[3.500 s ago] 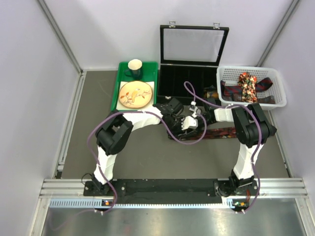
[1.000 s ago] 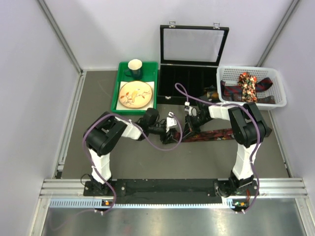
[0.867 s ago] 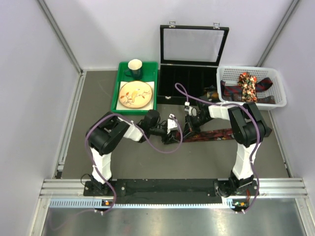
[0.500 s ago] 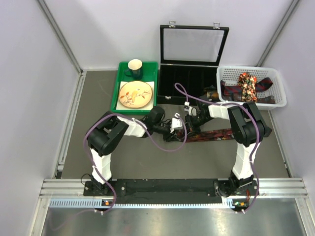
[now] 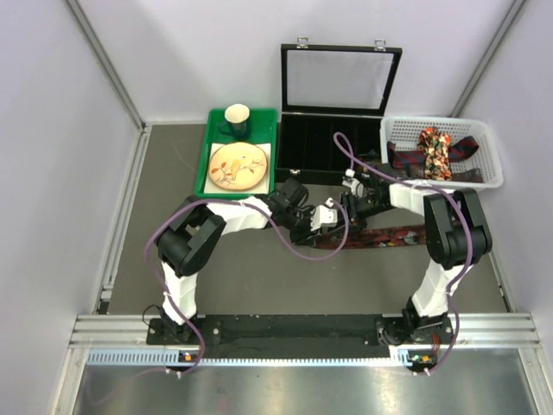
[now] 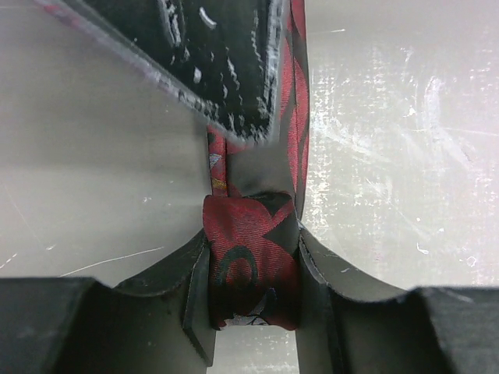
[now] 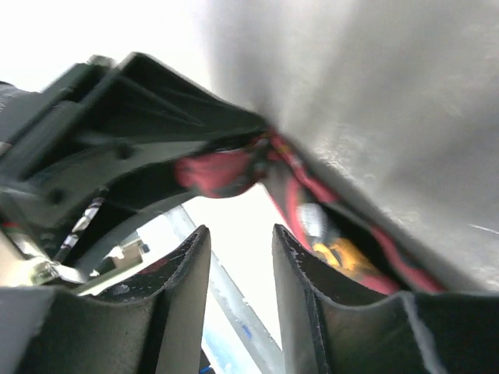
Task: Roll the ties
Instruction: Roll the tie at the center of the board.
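A dark red patterned tie [image 5: 390,235] lies stretched across the table, running right from its rolled left end. My left gripper [image 5: 328,216] is shut on that rolled end [image 6: 253,265], which fills the gap between its fingers [image 6: 195,288]. Just to its right, my right gripper [image 5: 352,204] stands open, and in the right wrist view nothing sits between its jaws [image 7: 240,241]. One of its black fingers [image 6: 226,62] hangs over the tie in the left wrist view. More ties, a red-orange floral one [image 5: 435,149] and a dark striped one [image 5: 404,161], lie in the white basket [image 5: 497,169].
An open black box [image 5: 333,138] with its lid up stands behind the grippers. To its left is a green tray [image 5: 207,154] with a plate [image 5: 238,166] and a mug [image 5: 237,119]. Purple cables loop over both arms.
My left gripper closed on the tie's rolled end. My right gripper let go, opened and drew back to the right.
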Robot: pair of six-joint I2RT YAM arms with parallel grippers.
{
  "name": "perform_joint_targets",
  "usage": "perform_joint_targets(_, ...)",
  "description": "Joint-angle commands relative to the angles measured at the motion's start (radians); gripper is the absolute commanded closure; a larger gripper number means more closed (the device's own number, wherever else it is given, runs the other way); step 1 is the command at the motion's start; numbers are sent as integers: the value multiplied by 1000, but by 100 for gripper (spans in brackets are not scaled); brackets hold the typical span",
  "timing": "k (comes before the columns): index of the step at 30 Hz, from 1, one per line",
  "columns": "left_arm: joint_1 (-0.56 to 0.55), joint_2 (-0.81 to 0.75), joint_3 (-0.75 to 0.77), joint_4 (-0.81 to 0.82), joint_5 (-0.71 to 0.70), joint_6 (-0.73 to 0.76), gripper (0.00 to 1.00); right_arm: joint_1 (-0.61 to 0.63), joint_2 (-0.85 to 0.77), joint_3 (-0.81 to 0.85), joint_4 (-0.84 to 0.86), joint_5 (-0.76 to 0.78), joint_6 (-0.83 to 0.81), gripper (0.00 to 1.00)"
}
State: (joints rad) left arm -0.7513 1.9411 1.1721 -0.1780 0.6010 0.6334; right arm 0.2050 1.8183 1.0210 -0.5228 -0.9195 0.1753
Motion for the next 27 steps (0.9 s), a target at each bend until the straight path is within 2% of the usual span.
perform_joint_targets(1,-23,59,27,-184,-130,15,85,13,-30,-39,133,-97,81,63)
perform_joint_targets(5,-34,67,38,-196,-152,19,84,31,19,-51,257,-123,183,63)
perform_joint_targets(8,-36,70,43,-199,-153,22,83,54,47,-48,288,-116,208,62)
perform_joint_targets(11,-36,70,43,-202,-147,26,82,63,53,-81,403,-124,268,62)
perform_joint_targets(19,-37,85,54,-209,-153,23,81,116,84,-61,359,-101,236,66)
perform_joint_targets(21,-37,88,55,-209,-150,20,81,117,88,-58,336,-91,214,75)
perform_joint_targets(24,-37,96,58,-210,-150,15,77,117,99,-42,267,-61,159,99)
perform_joint_targets(26,-37,98,55,-201,-150,6,71,117,108,-35,216,-22,115,100)
perform_joint_targets(27,-36,96,58,-207,-168,-14,64,114,119,-35,199,-9,99,100)
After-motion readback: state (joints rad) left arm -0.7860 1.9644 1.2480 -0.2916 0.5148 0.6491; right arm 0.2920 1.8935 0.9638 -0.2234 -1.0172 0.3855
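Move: The rolled end of the tie is already clamped between the left fingers, right at that hand's own point. From the right hand, open and empty, this roll lies about 5 cm to the left, level fore and aft, and some 3 cm lower. The unrolled tie runs off to the right, its middle about 14 cm right of the right hand, 1 cm back and 5 cm below. The black case is roughly 23 cm ahead and 4 cm left. The roll stays clamped in the left fingers near the table while the right hand comes back to it, going about 4 cm left with a tiny rise at first, then a dip of roughly 1.5 cm. Late on, the right fingers shut nearly all the way, pinching a fold of cloth at the roll beside the left fingers; the left wrist rolls only about 5 degrees. ##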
